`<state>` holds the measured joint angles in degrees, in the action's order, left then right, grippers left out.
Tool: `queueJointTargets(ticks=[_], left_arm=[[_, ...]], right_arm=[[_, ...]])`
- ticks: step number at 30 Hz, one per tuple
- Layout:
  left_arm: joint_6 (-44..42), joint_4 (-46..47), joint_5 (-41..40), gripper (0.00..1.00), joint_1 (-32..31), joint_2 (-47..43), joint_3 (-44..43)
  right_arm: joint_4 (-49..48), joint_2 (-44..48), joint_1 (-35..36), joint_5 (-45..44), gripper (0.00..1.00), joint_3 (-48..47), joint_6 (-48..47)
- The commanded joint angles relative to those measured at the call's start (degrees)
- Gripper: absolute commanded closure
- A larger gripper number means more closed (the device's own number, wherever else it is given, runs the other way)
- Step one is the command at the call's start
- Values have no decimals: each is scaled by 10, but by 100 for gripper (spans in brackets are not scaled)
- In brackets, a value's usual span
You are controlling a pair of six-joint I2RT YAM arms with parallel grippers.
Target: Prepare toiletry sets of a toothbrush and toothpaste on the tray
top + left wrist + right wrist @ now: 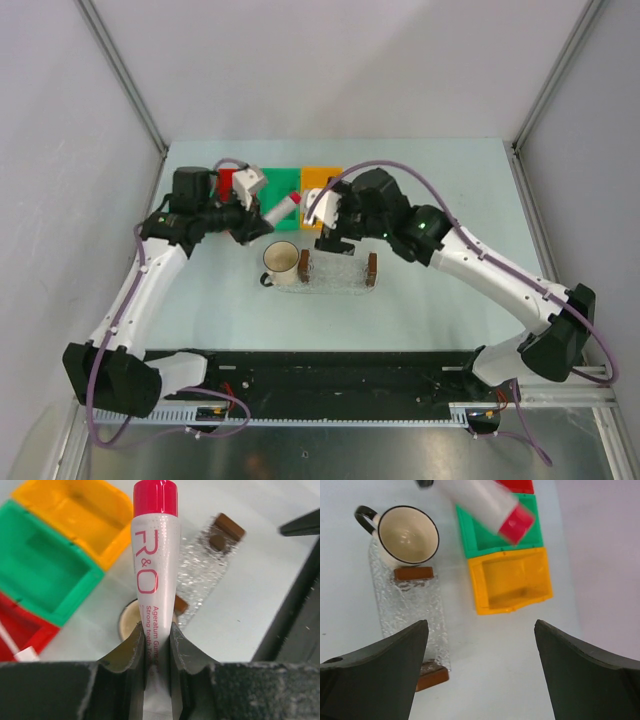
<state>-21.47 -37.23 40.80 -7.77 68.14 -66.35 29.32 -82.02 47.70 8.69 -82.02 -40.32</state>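
My left gripper (156, 640) is shut on the flat end of the toothpaste (152, 570), a pale pink tube whose red cap points away from me. In the top view the toothpaste (283, 210) hangs above the table in the left gripper (262, 222), just beyond the mug. The clear tray (412, 610) has a brown block at each short end and nothing lies between them. My right gripper (481, 630) is open and holds nothing, above bare table beside the tray (338, 272). In the top view the right gripper (330, 238) sits at the tray's far edge. No toothbrush shows clearly.
A cream mug (281, 262) with a dark rim stands at the tray's left end. Red (15, 635), green (45, 575) and orange (75, 515) bins sit in a row behind the tray; something slim and white lies in the red one. Grey walls enclose the table.
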Motion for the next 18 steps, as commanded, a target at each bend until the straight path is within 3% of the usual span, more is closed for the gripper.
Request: queueJointTargets(ticks=[1,9,18], left_arm=[[-30,-18,26,100,-58,-5,-1],[-38,-56,19,100,-129,8,-22],[-55,-91,24,100,-146,13,-39]], right_arm=[[8,-9,57,-172,7,-33,-112],[-10,-18,148,-303,7,-23,-185],[-2,-43,171,-326,8,-12,-206]])
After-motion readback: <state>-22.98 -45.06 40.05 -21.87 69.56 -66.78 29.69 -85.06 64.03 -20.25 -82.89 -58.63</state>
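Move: The toothpaste, still pinched near its tail in my left fingers, goes to my open right hand, about 14 cm to the left hand's right, level in reach and some 4 cm higher. From my right hand the tube's red cap lies around 5 cm ahead, 6 cm left and 4 cm lower. Well below, some 20 cm or more down, the mug sits about 12 cm left and 2 cm farther out, the brown-ended holder straight beneath, and the orange bin roughly 20 cm ahead, 3 cm left. I bring the hands together over the mug and tray: my left hand carries the toothpaste back and to the right, about 6 cm each way and sinking a little, turning some 15 degrees clockwise. My right hand eases roughly 3 cm back and left while rolling about 30 degrees, counter-clockwise seen from behind the hand, its fingers staying wide open near the tube. ##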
